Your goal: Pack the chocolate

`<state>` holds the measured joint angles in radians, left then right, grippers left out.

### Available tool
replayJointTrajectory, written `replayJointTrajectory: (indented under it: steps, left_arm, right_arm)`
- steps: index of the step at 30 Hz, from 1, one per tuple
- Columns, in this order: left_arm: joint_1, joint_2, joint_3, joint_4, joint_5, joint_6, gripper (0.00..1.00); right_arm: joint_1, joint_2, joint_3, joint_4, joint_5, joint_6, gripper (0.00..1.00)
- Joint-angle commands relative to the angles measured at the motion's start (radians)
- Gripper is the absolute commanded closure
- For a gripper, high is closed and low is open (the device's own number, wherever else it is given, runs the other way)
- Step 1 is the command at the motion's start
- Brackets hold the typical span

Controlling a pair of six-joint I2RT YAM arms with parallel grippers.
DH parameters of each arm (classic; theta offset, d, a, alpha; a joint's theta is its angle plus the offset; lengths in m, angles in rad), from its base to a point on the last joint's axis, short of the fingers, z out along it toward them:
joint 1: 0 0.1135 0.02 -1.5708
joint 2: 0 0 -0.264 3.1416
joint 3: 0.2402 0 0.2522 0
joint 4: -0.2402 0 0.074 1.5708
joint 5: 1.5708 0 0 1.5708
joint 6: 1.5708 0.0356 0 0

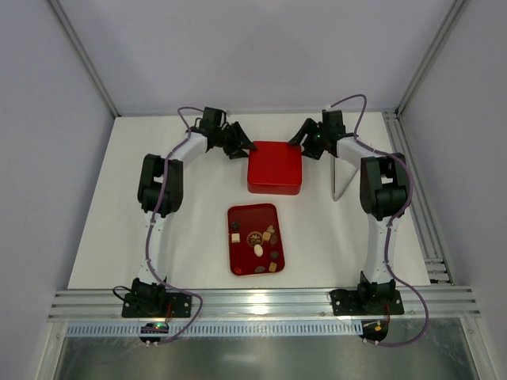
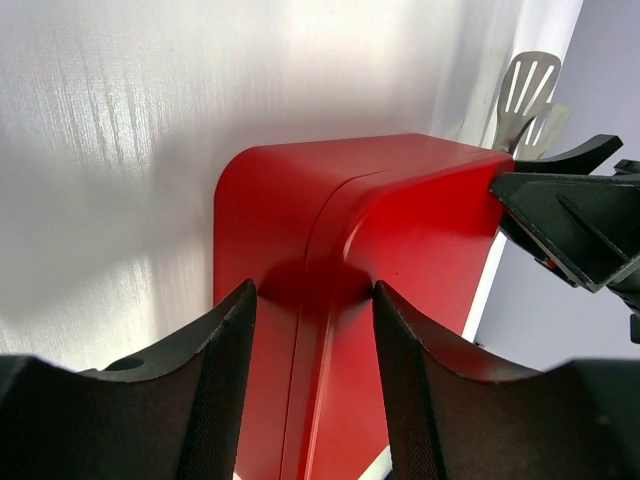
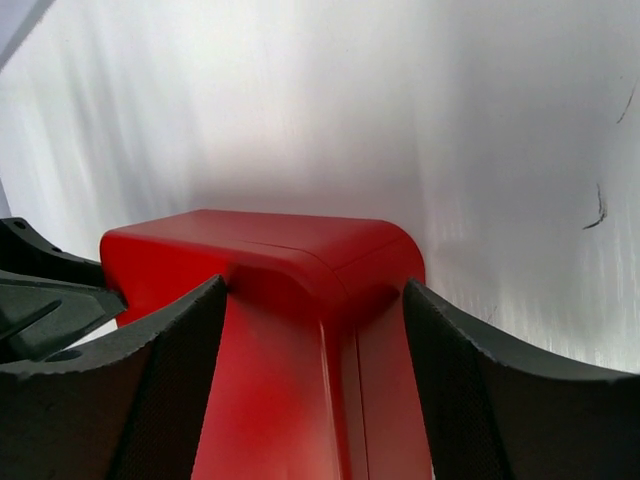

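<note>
The chocolate (image 1: 259, 251) is several small brown, tan and cream pieces lying loose on a flat red tray (image 1: 234, 261) in mid-table, apart from both arms. Behind it stands a square red box (image 1: 274, 166) with its lid on. My left gripper (image 1: 242, 149) is at the box's far left corner. In the left wrist view its fingertips (image 2: 312, 292) press either side of that corner of the box (image 2: 400, 230). My right gripper (image 1: 305, 142) is at the far right corner, its jaws (image 3: 314, 287) opening away from the two faces of the box (image 3: 260, 250).
A metal slotted spatula (image 1: 336, 182) lies on the table just right of the box, beside the right arm, and its head shows in the left wrist view (image 2: 525, 90). White walls close the table at the back and sides.
</note>
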<state>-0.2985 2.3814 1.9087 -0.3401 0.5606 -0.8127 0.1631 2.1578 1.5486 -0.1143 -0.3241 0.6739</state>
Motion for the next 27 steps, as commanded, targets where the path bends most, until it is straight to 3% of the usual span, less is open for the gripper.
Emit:
replayJointTrajectory:
  steps: [1, 7, 15, 22, 27]
  left_arm:
    - [-0.008, 0.042, -0.053, -0.165, -0.13, 0.05, 0.51]
    - [0.027, 0.007, 0.009, -0.169, -0.1, 0.063, 0.48]
    - [0.062, -0.103, 0.081, -0.192, -0.071, 0.101, 0.34]
    - [0.056, -0.344, -0.063, -0.195, -0.097, 0.122, 0.32]
    - [0.03, -0.571, -0.31, -0.188, -0.157, 0.182, 0.31]
  right_arm:
    - [0.023, 0.016, 0.062, -0.152, 0.028, -0.069, 0.27]
    - [0.007, -0.009, 0.191, -0.192, 0.014, -0.074, 0.18]
    - [0.004, -0.114, 0.268, -0.243, 0.048, -0.085, 0.12]
    - [0.018, -0.395, 0.006, -0.162, 0.094, -0.083, 0.09]
    - [0.047, -0.706, -0.221, -0.131, 0.163, -0.131, 0.08]
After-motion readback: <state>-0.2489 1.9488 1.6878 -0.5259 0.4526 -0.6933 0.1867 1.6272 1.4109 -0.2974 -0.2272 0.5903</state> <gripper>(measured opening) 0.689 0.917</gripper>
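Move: The closed chocolate box lies right at my fingers: its middle is about 6 cm to the right of my left hand, 7 cm back and 3 cm lower, and roughly 7 cm left, 8 cm back and 3 cm below my right. The chocolate tray stands straight back from the left hand, some 28 cm nearer my base. The slotted tongs lie about 12 cm right of the right hand and 5 cm back. I free both hands from the box's far corners, widening both pairs of fingers. My left hand first slides left, clear of the corner, then climbs about 11 cm while drawing back, ending some 6 cm farther left. My right hand lifts off upward, edging forward a little before it sweeps back, about 17 cm up in all, its fingertips tipping up some 15 degrees. ##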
